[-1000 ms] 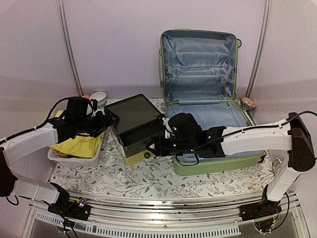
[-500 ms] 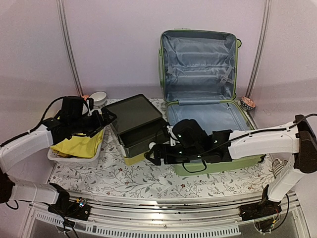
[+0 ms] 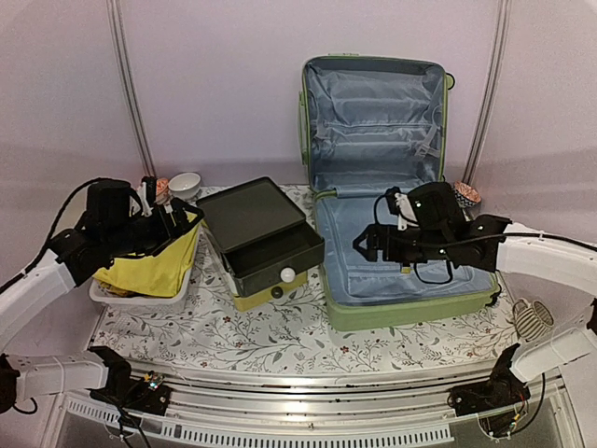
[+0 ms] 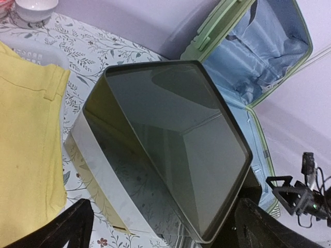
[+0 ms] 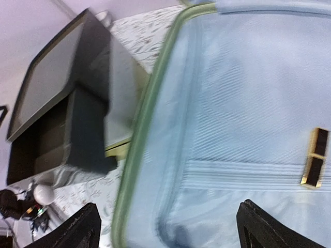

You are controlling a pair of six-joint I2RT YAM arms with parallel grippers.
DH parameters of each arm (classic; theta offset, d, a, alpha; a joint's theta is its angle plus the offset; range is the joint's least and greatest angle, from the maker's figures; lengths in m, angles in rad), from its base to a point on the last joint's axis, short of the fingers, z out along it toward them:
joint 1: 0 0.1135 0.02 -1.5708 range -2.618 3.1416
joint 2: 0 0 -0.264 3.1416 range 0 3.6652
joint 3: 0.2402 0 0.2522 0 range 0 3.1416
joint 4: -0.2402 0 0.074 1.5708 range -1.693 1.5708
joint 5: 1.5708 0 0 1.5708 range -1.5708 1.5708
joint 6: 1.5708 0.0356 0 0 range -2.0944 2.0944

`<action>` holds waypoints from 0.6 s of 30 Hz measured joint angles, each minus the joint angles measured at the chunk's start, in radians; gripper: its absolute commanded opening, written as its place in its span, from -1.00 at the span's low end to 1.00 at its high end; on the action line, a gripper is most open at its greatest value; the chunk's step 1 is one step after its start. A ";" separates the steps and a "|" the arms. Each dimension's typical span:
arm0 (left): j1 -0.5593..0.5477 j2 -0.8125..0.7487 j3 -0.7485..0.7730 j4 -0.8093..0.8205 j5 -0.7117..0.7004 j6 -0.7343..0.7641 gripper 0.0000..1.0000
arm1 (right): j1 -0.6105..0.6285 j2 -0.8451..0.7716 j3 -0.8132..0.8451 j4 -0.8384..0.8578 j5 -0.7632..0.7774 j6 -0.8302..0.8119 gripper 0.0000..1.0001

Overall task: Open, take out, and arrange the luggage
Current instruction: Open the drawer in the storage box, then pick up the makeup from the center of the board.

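Observation:
The light-green luggage (image 3: 410,313) lies open on the table, its lid (image 3: 373,121) upright against the back wall. A small black-and-gold object lies on its pale blue lining (image 5: 248,103). My right gripper (image 3: 367,246) hovers open over the left side of the luggage's base, with nothing between its fingers (image 5: 83,227). My left gripper (image 3: 185,220) is open above the yellow cloth (image 3: 154,271), left of the dark-lidded drawer box (image 3: 254,217). In the left wrist view the box's lid (image 4: 170,139) fills the middle and the luggage (image 4: 269,46) shows at the upper right.
The box's drawer (image 3: 280,257) stands pulled out, its white knob (image 3: 287,274) facing front. A white mesh basket (image 3: 135,297) holds the yellow cloth. A white bowl (image 3: 185,182) sits at the back left. A small patterned cup (image 3: 466,194) stands right of the luggage.
My right gripper opened at the drawer's front and swung right and back, over the luggage's base. My left arm drew back to the left, away from the box.

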 measured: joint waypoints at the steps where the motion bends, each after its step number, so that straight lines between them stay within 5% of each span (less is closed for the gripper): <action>1: 0.000 -0.017 0.000 -0.004 0.000 0.003 0.94 | -0.051 0.002 0.000 -0.020 0.006 -0.022 0.79; 8: 0.000 -0.059 0.000 -0.043 0.002 0.021 0.92 | -0.303 0.154 0.012 -0.120 0.027 -0.122 0.43; 18: 0.000 -0.077 -0.001 -0.080 0.001 0.021 0.89 | -0.333 0.372 0.118 -0.151 0.094 -0.156 0.23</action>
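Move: The small black-and-gold case lies in the suitcase's open bottom half, about 11 cm ahead of the right hand, 12 cm to its right and 15 cm below. The pulled-out drawer's white knob is some 17 cm left of that hand, 6 cm back and 3 cm lower; the suitcase's left rim runs about 9 cm left, 8 cm ahead and 11 cm down. From the left hand the case is roughly 8 cm ahead, 52 cm right and 20 cm below. The black-and-gold case is what the right hand swoops to, away from the opened drawer: about 12 cm right, 12 cm down and 9 cm forward, fast sideways at first, then mainly sinking. The wrist turns some 30 degrees, swinging clockwise and tipping the fingers steeper down, while they narrow to about two-thirds open, one on either side above the case. The left hand eases back a couple of centimetres beside the storage box. ##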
